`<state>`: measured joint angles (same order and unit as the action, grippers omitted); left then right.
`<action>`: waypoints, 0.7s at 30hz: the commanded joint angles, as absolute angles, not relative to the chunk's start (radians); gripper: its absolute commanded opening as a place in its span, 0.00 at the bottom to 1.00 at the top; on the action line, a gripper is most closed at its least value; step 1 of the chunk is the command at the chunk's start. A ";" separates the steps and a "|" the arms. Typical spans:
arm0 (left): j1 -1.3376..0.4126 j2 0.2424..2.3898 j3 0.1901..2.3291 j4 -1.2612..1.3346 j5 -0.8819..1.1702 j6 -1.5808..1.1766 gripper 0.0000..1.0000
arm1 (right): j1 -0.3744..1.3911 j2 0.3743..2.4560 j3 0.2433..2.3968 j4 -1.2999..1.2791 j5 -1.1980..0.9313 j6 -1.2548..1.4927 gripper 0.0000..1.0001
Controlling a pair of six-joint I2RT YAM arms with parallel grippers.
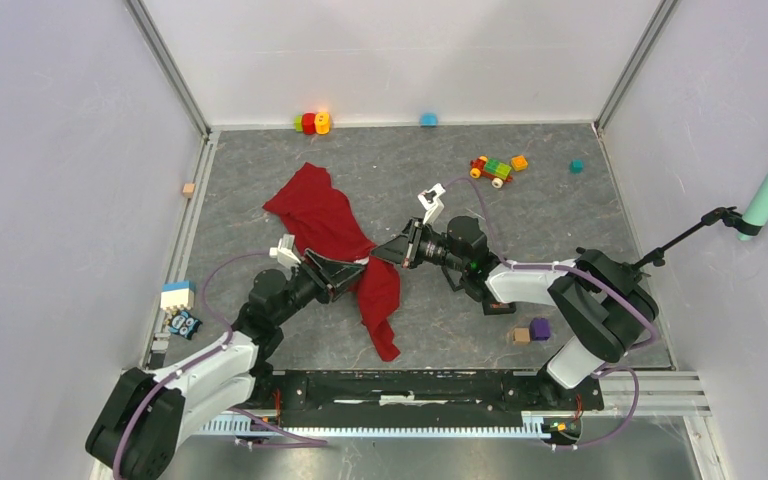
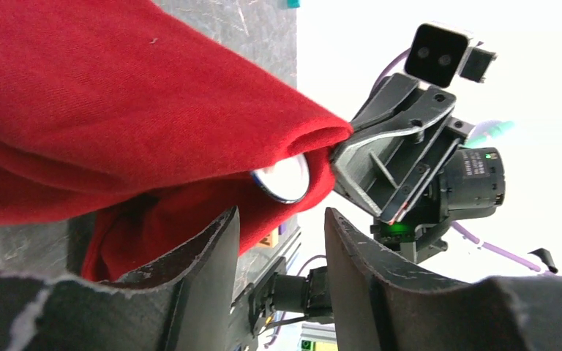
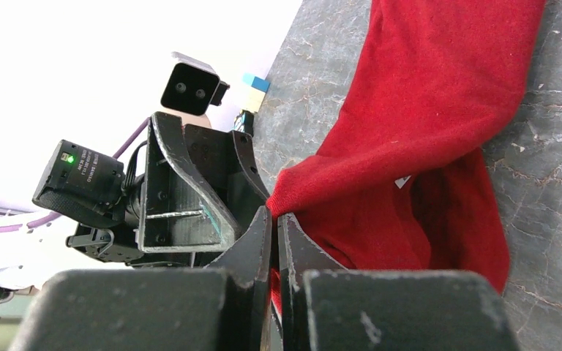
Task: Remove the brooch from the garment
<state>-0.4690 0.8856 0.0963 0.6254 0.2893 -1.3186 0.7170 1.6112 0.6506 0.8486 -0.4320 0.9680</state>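
Note:
The deep-red garment (image 1: 325,220) lies crumpled on the grey table, with one fold lifted between my two grippers. The brooch (image 2: 282,179) is a round white disc with a dark rim, pinned on that fold's underside. My right gripper (image 3: 274,216) is shut on the garment (image 3: 410,110), pinching the tip of the fold. My left gripper (image 2: 282,238) is open, with nothing between its fingers (image 2: 208,256); the brooch sits just beyond their tips. In the top view the left gripper (image 1: 345,272) and right gripper (image 1: 388,255) face each other closely.
A toy car (image 1: 492,169), a teal cube (image 1: 576,166) and red-yellow blocks (image 1: 310,122) lie towards the back wall. Purple and tan blocks (image 1: 530,331) sit by the right arm's base. A white-blue block (image 1: 177,296) stands at the left edge.

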 commanded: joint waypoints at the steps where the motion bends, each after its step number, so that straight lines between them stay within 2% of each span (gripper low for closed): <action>1: -0.475 0.889 0.104 0.757 0.242 -1.390 0.51 | 0.711 1.580 0.676 0.893 -0.417 0.966 0.00; 5: -0.475 0.849 0.098 0.726 0.195 -1.387 0.40 | 0.711 1.582 0.667 0.911 -0.429 0.970 0.00; 14: -0.476 0.866 0.121 0.665 0.207 -1.346 0.37 | 0.714 1.570 0.622 0.949 -0.432 0.986 0.00; 17: -0.476 0.908 0.133 0.672 0.227 -1.338 0.31 | 0.719 1.572 0.618 0.954 -0.433 0.988 0.00; 21: -0.477 0.934 0.146 0.685 0.239 -1.314 0.18 | 0.723 1.570 0.613 0.953 -0.436 0.987 0.00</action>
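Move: The brooch, a white disc on the garment, sits just beyond the left hand's part-open fingertips: about 2 cm ahead, 2 cm to the right, at roughly the same height. The garment fold pinched in the right fingers is some 3 cm ahead of the left hand, 3 cm to its right and 2 cm higher; the garment's loose lower end lies about 10 cm back, 3 cm right and 12 cm below. From the right hand, the brooch is about 2 cm back, 2 cm left and 2 cm lower. Towards the brooch under the held-up fold, the left hand first rises about 2.5 cm, then sinks back almost as far, easing a good centimetre forward while its fingers close from half open to about a quarter, their tips coming up to the disc's lower edge. The right hand stays nearly in place and keeps the garment pinched between its shut fingers. ##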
